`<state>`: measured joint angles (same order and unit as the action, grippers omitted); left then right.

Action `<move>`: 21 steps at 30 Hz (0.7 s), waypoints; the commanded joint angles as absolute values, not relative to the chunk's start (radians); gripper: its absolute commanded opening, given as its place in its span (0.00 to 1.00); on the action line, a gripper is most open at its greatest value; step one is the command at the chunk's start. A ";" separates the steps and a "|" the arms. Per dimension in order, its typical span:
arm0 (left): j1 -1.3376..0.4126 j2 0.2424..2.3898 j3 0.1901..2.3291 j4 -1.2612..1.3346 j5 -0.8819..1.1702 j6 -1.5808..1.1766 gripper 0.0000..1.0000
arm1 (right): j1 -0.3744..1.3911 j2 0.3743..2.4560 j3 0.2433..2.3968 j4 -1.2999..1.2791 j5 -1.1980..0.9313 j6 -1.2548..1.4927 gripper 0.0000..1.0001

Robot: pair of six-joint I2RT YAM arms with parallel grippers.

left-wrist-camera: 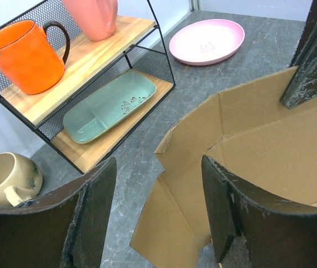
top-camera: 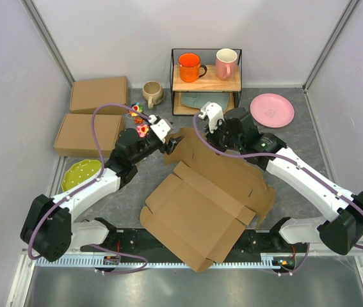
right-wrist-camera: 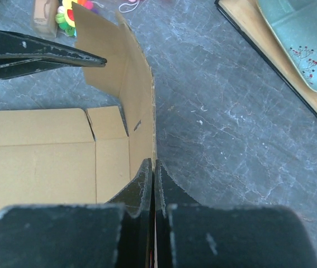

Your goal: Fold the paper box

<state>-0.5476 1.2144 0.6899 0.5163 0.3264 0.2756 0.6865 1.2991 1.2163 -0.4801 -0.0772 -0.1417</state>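
The paper box (top-camera: 200, 204) lies unfolded, a flat brown die-cut sheet in the middle of the table, with its far wall raised. My right gripper (right-wrist-camera: 153, 164) is shut on the top edge of that raised wall (right-wrist-camera: 138, 95); in the top view it sits at the sheet's far side (top-camera: 214, 137). My left gripper (left-wrist-camera: 158, 190) is open above the sheet's far left corner flap (left-wrist-camera: 175, 223), its fingers (left-wrist-camera: 99, 206) on either side and not gripping. In the top view it is at the far left corner (top-camera: 173, 146).
Two closed flat cardboard boxes (top-camera: 99, 94) (top-camera: 88, 134) lie at the back left. A beige mug (top-camera: 152, 93), small toys (top-camera: 139, 118), a wire rack (top-camera: 205, 80) with mugs and a teal tray, a pink plate (top-camera: 272, 109) and a green plate (top-camera: 82, 174) surround the sheet.
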 commanded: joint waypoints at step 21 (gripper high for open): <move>-0.589 1.316 0.741 0.614 0.474 -0.058 0.02 | 0.755 1.244 1.157 -0.404 0.079 -0.155 0.00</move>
<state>-0.5667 1.3254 0.7437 0.5339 0.4992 0.1020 0.6819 1.2907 1.1862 -0.4644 -0.0406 -0.1127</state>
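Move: The raised flap's left end, near its crease, is about 4 cm to the right of the open left hand, roughly 1 cm nearer the base and 1 cm lower. The flower toy lies some 5 cm ahead and 12 cm left of that hand, the beige mug 17 ahead and 9 left, the teal dish 15 ahead and 10 right, all about 20 cm below. From the right hand, already pinching the flap's top edge, that end is 5 cm left, 2 cm ahead, about level. Rightward about 4 cm goes the left hand, towards the right fingers, sinking a little and drawing back towards the base late on. It swings and rolls some 10 degrees, the swing clockwise, while its fingers close from wide to nearly shut, pinching the raised flap at its left end near the crease. The right hand stays nearly in place, keeping its pinch on the top edge. ##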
